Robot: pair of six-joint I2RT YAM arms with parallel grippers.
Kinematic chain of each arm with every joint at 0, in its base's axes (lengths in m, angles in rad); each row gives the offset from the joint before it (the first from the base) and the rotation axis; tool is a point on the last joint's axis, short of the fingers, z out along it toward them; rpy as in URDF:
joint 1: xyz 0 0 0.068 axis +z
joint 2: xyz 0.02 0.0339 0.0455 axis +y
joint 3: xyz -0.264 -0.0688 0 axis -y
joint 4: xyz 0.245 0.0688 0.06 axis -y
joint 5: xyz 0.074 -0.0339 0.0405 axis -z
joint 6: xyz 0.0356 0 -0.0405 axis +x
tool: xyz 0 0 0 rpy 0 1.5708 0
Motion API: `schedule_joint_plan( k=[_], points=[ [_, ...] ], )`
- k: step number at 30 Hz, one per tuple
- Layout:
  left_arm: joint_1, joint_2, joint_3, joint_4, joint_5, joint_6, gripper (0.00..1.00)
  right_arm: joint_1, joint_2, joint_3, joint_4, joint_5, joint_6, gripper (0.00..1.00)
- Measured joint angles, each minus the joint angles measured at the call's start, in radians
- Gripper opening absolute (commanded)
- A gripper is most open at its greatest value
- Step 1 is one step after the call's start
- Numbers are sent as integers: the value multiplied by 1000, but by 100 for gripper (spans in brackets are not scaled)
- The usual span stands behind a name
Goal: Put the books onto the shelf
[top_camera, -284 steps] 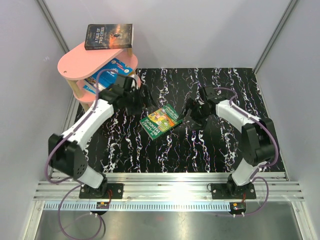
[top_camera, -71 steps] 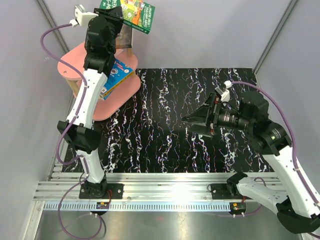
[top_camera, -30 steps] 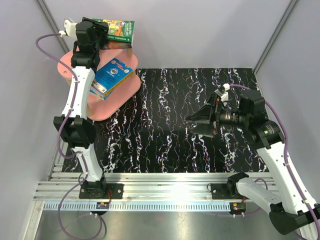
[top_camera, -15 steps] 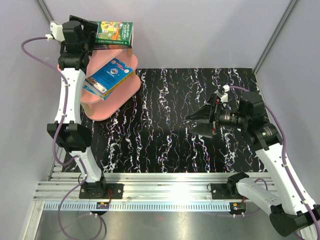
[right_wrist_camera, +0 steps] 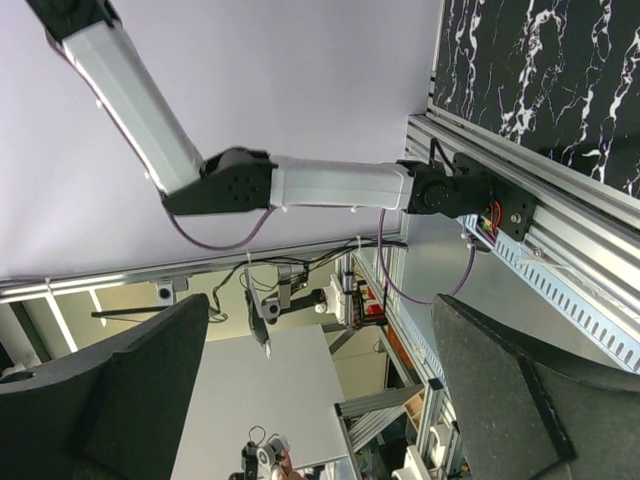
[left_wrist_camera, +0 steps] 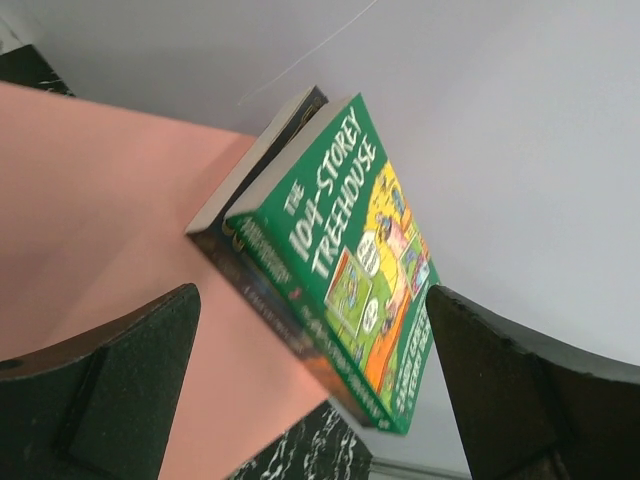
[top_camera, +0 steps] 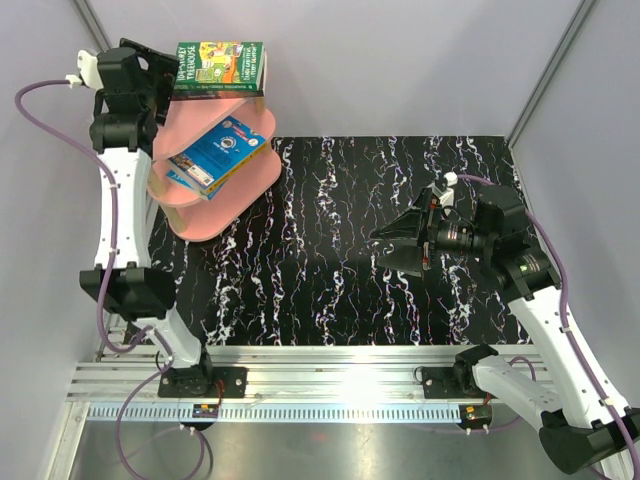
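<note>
The pink shelf (top_camera: 212,213) stands at the far left corner. A green book (top_camera: 220,66) lies flat on a dark book (left_wrist_camera: 262,300) on the top board (left_wrist_camera: 90,200). On the middle board rests a blue book (top_camera: 222,148). My left gripper (top_camera: 160,72) is raised just left of the green book (left_wrist_camera: 350,240), open, its fingers apart from the book. In the left wrist view the left gripper (left_wrist_camera: 310,400) has both books ahead of its wide jaws. My right gripper (top_camera: 392,248) hovers open over the mat with nothing in it; the right gripper (right_wrist_camera: 320,400) faces the left wall.
A black marbled mat (top_camera: 330,260) covers the table. Grey walls close in on three sides. An aluminium rail (top_camera: 330,375) runs along the near edge. The left arm (top_camera: 125,210) stands tall beside the shelf.
My left gripper has opened, let go of the green book, and drawn back to the left. The book now rests on the dark one. The right arm has risen.
</note>
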Motion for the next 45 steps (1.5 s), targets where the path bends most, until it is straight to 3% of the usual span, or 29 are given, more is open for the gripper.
schedule_joint_plan(
  k=[6, 9, 16, 21, 29, 34, 37, 45],
  points=[
    [-2, -258, -220, -24, -32, 73, 99, 0, 7, 0, 5, 9, -15, 100],
    [-2, -424, -399, 6, -31, 107, 99, 0, 24, 11, -11, 24, -50, 100],
    [-21, -691, -802, 5, 3, 189, 99, -2, 57, 225, -183, 192, -290, 100],
    [-72, -864, -1117, -11, -9, 295, 99, -4, 10, 277, -248, 308, -424, 100],
    [-127, -1211, -1582, 228, -148, 566, 99, -5, -145, 243, -286, 466, -499, 100],
    [-127, -1236, -1828, 447, -152, 724, 99, -5, -255, 187, -286, 530, -514, 100],
    [-127, -1177, -1894, 567, -154, 801, 99, -5, -300, 153, -289, 571, -520, 100],
    [-127, -819, -1949, 1038, -148, 938, 99, -5, -360, 190, -407, 723, -526, 100]
  ],
)
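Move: My empty left hand has already backed clear of the green 104-Storey book, whose middle sits about 7 cm ahead, 12 cm to the right and 4 cm lower. The shelf's top board is centred level with my hand, 6 cm to the right and 9 cm below; the blue book on the board beneath is some 6 cm back, 11 cm right and 22 cm down. From my right hand the green book is roughly 42 cm ahead, 40 cm left and slightly higher. I pull my open left hand straight back from the green book, about 25 cm, then drop it some 35 cm in front of the shelf to low over the table, rolling it roughly 55 degrees with its left side rising and easing about 5 cm forward again at the end. My right hand, also open and empty, swings about 12 cm to the right, turning clockwise. ##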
